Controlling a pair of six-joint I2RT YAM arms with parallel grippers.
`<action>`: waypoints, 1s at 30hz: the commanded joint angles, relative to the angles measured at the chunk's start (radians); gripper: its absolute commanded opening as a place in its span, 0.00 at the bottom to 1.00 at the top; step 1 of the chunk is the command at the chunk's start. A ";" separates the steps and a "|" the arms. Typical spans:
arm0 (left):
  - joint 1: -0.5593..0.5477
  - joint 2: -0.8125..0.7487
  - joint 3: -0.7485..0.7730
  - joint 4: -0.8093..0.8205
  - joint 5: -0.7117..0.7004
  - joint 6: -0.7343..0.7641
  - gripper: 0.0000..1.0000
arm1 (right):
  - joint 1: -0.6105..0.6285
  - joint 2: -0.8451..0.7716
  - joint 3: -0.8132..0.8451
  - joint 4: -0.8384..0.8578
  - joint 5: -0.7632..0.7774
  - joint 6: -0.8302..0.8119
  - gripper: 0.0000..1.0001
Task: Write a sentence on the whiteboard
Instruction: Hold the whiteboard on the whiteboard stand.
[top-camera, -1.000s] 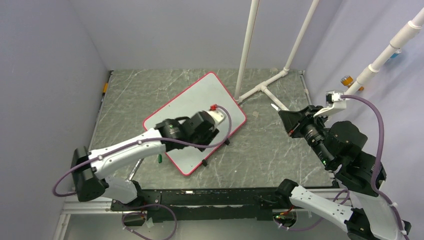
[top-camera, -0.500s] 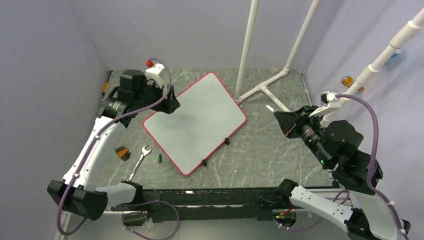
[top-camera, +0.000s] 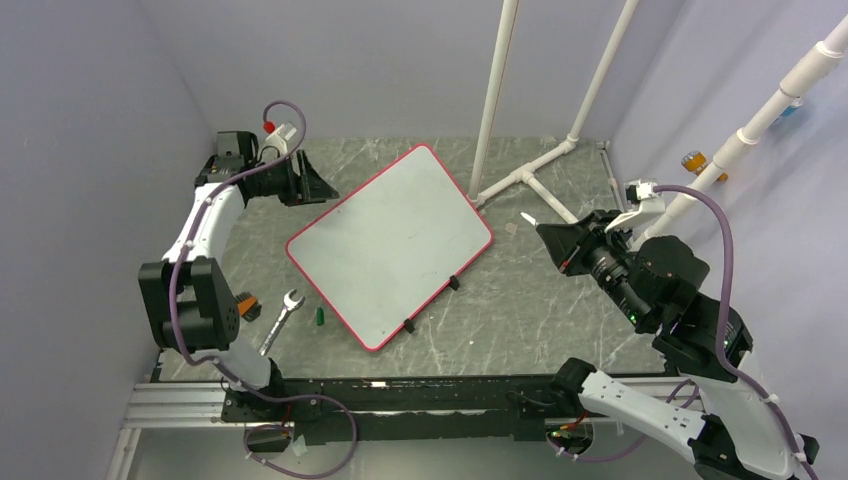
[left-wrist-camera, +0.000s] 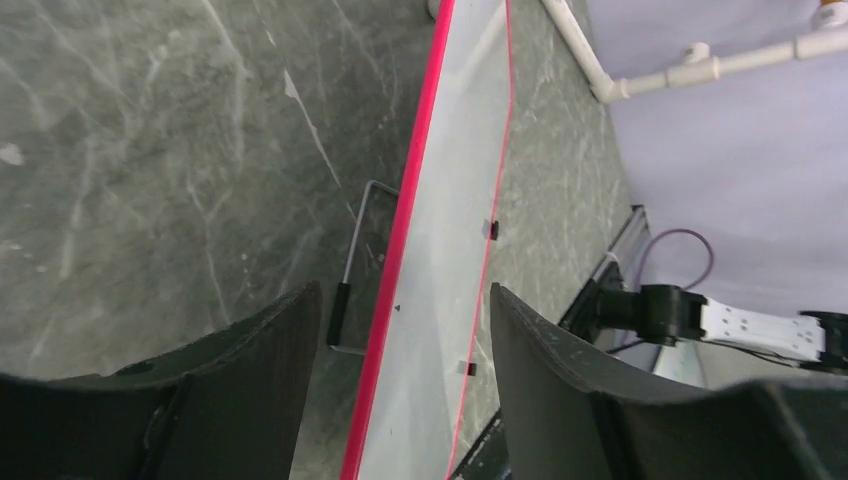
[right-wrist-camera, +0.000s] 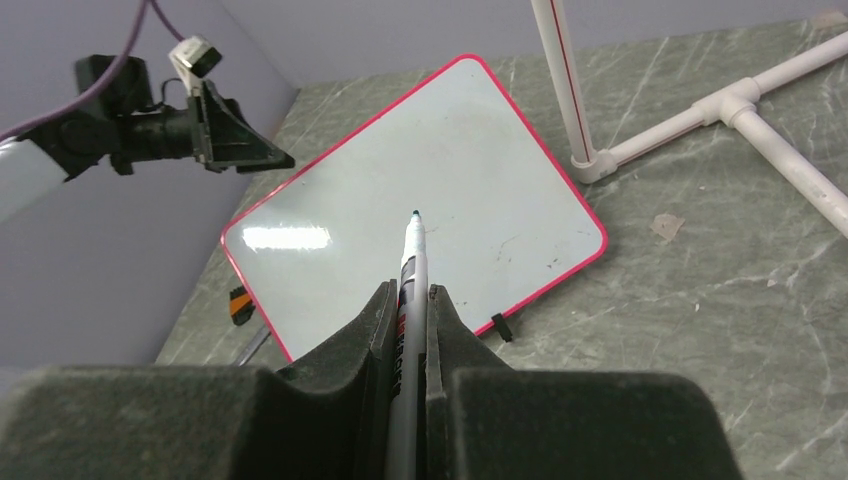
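The whiteboard (top-camera: 390, 245) sits propped up at a slant and turned at an angle in the middle of the table, red-rimmed, its white face bare, with no sentence showing. My left gripper (top-camera: 318, 186) hovers open just off the board's far-left edge. In the left wrist view the board (left-wrist-camera: 440, 250) runs edge-on, apart from the gripper (left-wrist-camera: 402, 295), whose fingers (left-wrist-camera: 250, 380) hold nothing. My right gripper (top-camera: 550, 236) hangs right of the board, shut on a marker (right-wrist-camera: 410, 260). The marker's green tip points at the board (right-wrist-camera: 480, 180) from above, well off its surface.
A wrench (top-camera: 280, 318), a small green cap (top-camera: 320, 317) and an orange-and-black piece (top-camera: 245, 303) lie left of the board's near corner. White pipe framing (top-camera: 520, 180) stands just beyond the board's far-right corner. Grey walls close in left and back.
My left arm has swung off the board's face to the far left and now points along its edge. My right gripper has drifted slightly left, still holding the marker.
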 joint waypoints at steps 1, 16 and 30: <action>-0.005 0.041 0.037 0.040 0.154 -0.005 0.65 | 0.000 0.013 0.006 0.066 -0.036 0.002 0.00; -0.044 0.120 0.008 0.064 0.168 -0.034 0.50 | 0.000 0.007 0.001 0.082 -0.057 -0.005 0.00; -0.079 0.175 0.040 -0.025 0.175 0.031 0.40 | 0.001 -0.006 -0.007 0.085 -0.061 -0.001 0.00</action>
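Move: The whiteboard's raised upper-left rim, the stretch to be straddled, is about 5 cm to the left hand's right, 1 cm back and 4 cm below; the board's middle is roughly 15 cm right, 8 cm back and 10 cm below. On the table some 20 cm below, the green cap lies about 20 cm back and straight in line, the wrench about 22 cm back and 9 cm left. From the right hand, the board's middle is about 15 cm ahead, 19 cm left and 28 cm lower. The whiteboard's raised rim comes in between the left hand's fingers as that hand eases about 4 cm to the right and nearly as far down, one finger over the white face and the other on the underside. The fingers narrow from about two-thirds open to under half, still not shut, while the wrist tips farther down and turns slightly clockwise, some 10 degrees. ##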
